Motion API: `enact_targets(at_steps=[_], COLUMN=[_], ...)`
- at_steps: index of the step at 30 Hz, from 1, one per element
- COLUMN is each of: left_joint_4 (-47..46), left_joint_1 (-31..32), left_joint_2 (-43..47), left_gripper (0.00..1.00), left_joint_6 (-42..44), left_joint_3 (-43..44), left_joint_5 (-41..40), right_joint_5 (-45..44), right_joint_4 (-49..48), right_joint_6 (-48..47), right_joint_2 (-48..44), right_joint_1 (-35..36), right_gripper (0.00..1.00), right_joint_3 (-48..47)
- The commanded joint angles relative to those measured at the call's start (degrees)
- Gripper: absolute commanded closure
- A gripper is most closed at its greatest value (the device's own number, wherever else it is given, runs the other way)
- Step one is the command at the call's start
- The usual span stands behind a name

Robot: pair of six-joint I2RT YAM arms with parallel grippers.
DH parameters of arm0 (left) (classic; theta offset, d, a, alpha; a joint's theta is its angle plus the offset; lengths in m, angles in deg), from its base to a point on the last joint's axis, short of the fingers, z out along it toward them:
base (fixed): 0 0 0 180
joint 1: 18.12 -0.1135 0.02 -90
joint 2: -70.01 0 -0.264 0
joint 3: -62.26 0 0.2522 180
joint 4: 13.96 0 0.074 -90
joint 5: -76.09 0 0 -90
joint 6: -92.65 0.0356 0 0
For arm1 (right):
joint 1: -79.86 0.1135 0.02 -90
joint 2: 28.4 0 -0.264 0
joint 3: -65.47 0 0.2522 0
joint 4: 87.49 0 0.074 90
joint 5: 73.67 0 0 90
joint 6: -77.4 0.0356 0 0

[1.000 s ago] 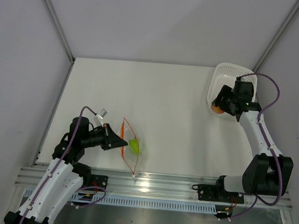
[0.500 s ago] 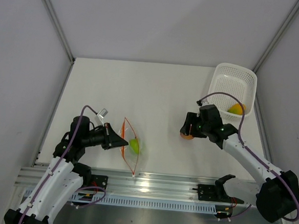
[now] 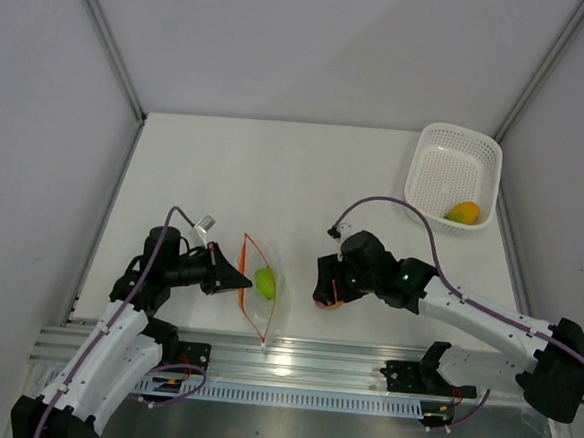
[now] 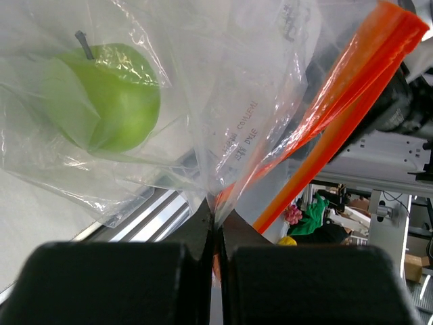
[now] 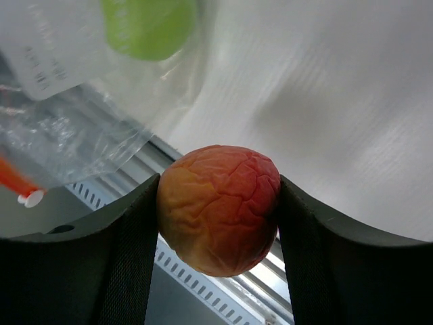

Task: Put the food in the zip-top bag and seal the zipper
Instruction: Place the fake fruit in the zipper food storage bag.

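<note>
The clear zip-top bag (image 3: 262, 302) lies at the front left with its mouth held open. Its red-orange zipper (image 3: 256, 247) frames the opening. A lime-green fruit (image 3: 264, 282) sits inside the bag (image 4: 223, 88) and shows through the plastic as a green ball (image 4: 108, 95). My left gripper (image 3: 240, 278) is shut on the bag's mouth edge beside the zipper (image 4: 338, 115). My right gripper (image 3: 329, 294) hovers just right of the bag, shut on the small red-orange fruit (image 5: 218, 208). The yellow-orange piece (image 3: 462, 212) rests in the basket.
A white perforated basket (image 3: 447, 150) stands at the back right corner. The metal rail (image 3: 302, 360) runs along the near table edge, just below both grippers. Grey walls enclose the table on three sides.
My right arm has carried the red-orange fruit from the basket leftward and nearer, to just beside the bag. The left gripper and bag have barely shifted.
</note>
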Motion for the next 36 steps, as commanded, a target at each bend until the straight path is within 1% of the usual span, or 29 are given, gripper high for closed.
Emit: enact_targets(at_steps=[1,5,7,12,14,15,18,20,24,27,32,36], left_joint_4=[-0.5,-1.0,-1.4,-1.1,-1.0,-1.0,-0.8,-0.8,-0.8,-0.4,-0.1,-0.3], left_joint_1=[0.2,0.3,0.2,0.2,0.2,0.2,0.2,0.2,0.2,0.2,0.2,0.2], left_joint_2=[-0.2,0.4,0.5,-0.3,-0.7,-0.7,-0.4,-0.2,-0.1,0.3,1.1,1.8], left_gripper=[0.99,0.99,1.0,0.99,0.99,0.99,0.99,0.99,0.99,0.99,0.99,0.99], left_joint_6=[2.0,0.8,0.2,0.1,0.1,0.1,0.0,-0.2,-0.5,-0.5,-0.8,-1.3], left_joint_3=[1.1,0.9,0.9,2.1,2.5,2.7,2.9,2.6,2.6,2.6,2.8,2.1], left_joint_5=[0.4,-0.1,-0.1,-0.1,-0.1,-0.1,-0.2,-0.3,0.2,0.3,0.2,0.1], right_joint_5=[0.8,-2.5,-5.6,-8.5,-9.9,-10.4,-14.2,-16.4,-18.3,-18.7,-19.2,-18.4], right_joint_4=[1.8,2.0,0.2,-8.1,-9.6,-10.2,-9.9,-10.1,-9.5,-9.1,-7.3,-6.8], right_joint_6=[0.2,0.3,0.2,-1.5,-4.7,-6.2,-12.0,-14.7,-15.7,-16.4,-14.2,-14.1], right_joint_2=[-1.6,-1.3,-1.4,2.1,4.1,5.4,10.3,13.1,16.6,19.1,22.5,24.8], right_joint_1=[6.0,11.5,13.4,21.0,23.5,26.0,30.5,31.8,31.8,30.3,25.7,23.5], right_gripper=[1.0,1.0,1.0,1.0,1.0,1.0,1.0,1.0,1.0,1.0,1.0,1.0], right_joint_3=[-4.4,-9.2,-11.9,-16.2,-19.0,-20.2,-24.6,-26.6,-28.2,-28.8,-29.7,-30.0])
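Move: The right hand already holds the peach; the open bag mouth it is bound for lies about 14 cm to its left, level with it fore and aft and about 1 cm higher. The green apple in the bag sits some 14 cm left, 6 cm ahead and 6 cm lower, while the left fingertips are roughly 17 cm left, 2 cm ahead and 2 cm up. The left hand has the mouth's middle about 3 cm to its right, 2 cm back and 1 cm below. Still gripping the peach, the right hand carries it about 16 cm left to the bag mouth in an arc: up some 12 cm and back 10, then down about 6 and forward 7. It turns counter-clockwise, about 20 degrees in all, as its fingers tilt up towards level. The left fingers stay shut on the zipper edge, holding the mouth open. ##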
